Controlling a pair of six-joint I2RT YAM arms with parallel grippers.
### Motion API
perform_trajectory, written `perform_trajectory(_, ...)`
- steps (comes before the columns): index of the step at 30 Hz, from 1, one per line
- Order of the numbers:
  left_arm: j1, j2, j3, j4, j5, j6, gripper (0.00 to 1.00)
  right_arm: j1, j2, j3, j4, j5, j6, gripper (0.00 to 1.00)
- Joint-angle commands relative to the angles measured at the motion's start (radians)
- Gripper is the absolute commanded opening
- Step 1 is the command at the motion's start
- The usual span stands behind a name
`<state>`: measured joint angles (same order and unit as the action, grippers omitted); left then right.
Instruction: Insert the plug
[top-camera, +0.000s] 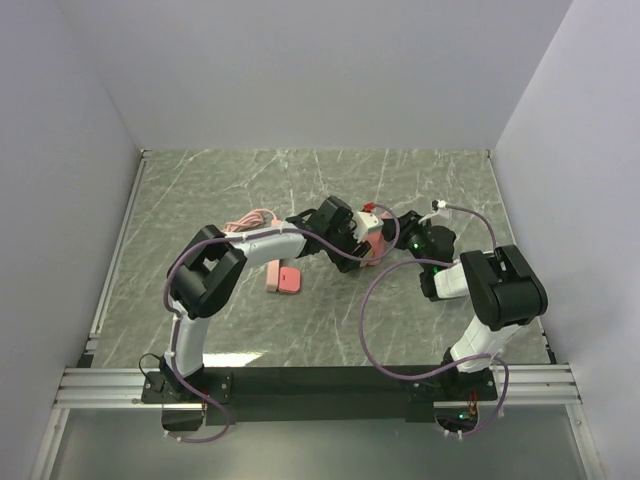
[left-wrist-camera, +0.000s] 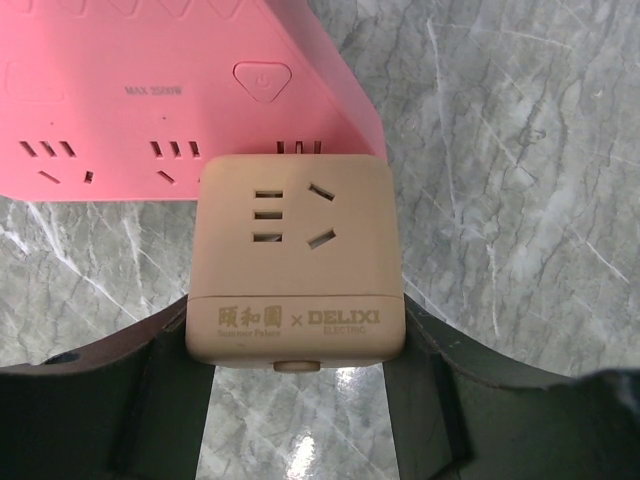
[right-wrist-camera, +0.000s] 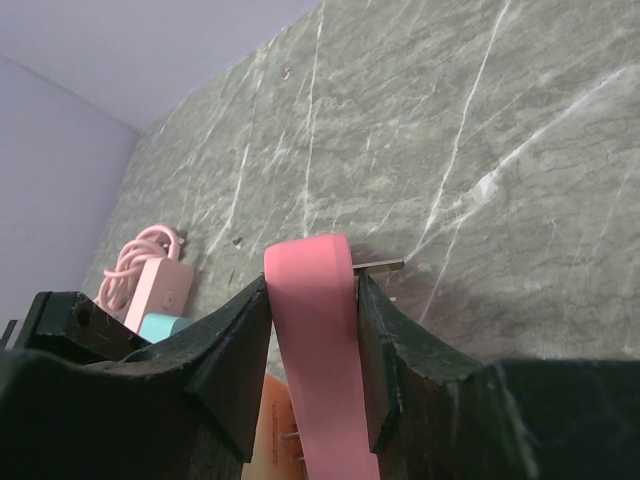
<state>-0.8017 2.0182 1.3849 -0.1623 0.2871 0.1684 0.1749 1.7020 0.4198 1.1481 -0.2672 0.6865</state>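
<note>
My left gripper (left-wrist-camera: 295, 335) is shut on a beige cube plug adapter (left-wrist-camera: 295, 260). The adapter's metal prongs (left-wrist-camera: 300, 148) show in the narrow gap between it and the face of a pink power strip (left-wrist-camera: 150, 90), at the strip's right-hand socket. My right gripper (right-wrist-camera: 312, 290) is opening around the edge of the pink power strip (right-wrist-camera: 315, 330), which is on edge above the table. The adapter (right-wrist-camera: 262, 430) and its prongs show low in the right wrist view. In the top view both grippers (top-camera: 350, 240) (top-camera: 397, 238) meet at the strip (top-camera: 373, 224) mid-table.
A small pink block (top-camera: 284, 278) lies on the marble table (top-camera: 250, 180) left of the grippers. A coiled pink cable (top-camera: 255, 217) with its pink charger (right-wrist-camera: 160, 285) lies behind it. A teal piece (right-wrist-camera: 160, 325) sits beside the charger. White walls enclose the table.
</note>
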Motion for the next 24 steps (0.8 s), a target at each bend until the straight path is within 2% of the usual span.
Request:
perform_trajectory(1,0.001,0.086,0.088,0.129,-0.055,0.042,0.00,0.121,0.053,-0.050,-0.324,-0.273,0.097,0.46)
perform_trajectory(5,0.007,0.093,0.109,0.099,-0.058,0.039,0.00,0.123,0.079,-0.044,-0.310,-0.280,0.111,0.58)
perform_trajectory(6,0.007,0.097,0.112,0.098,-0.058,0.039,0.01,0.121,0.082,-0.041,-0.318,-0.280,0.111,0.71)
perform_trajectory(8,0.009,0.100,0.120,0.086,-0.058,0.040,0.00,0.123,0.081,-0.039,-0.327,-0.279,0.110,0.82)
perform_trajectory(24,0.022,0.100,0.138,0.064,-0.065,0.040,0.00,0.120,0.021,-0.070,-0.433,-0.129,0.084,0.84)
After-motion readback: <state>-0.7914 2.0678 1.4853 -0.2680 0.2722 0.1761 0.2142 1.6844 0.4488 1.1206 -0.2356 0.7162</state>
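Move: The beige adapter is already in my left hand, its prongs just at the pink triangular power strip, whose middle is about 4 cm ahead, 4 cm to the right and some 2 cm above. Roughly 15 cm to the left and 5 cm back lies the pink square plug; the pink bar is about 19 cm left, level with the hand. My right fingers grip the strip, its middle some 3 cm back, 2 cm left and 3 cm below. I open my right fingers wide from under half open, ending their pinch on the power strip, while that hand shifts about 2 cm left and up, the left-side finger spreading out over the adapter side. My left hand keeps its grip on the adapter at the socket, creeping only about 1 cm forward with its wrist nearly still. ##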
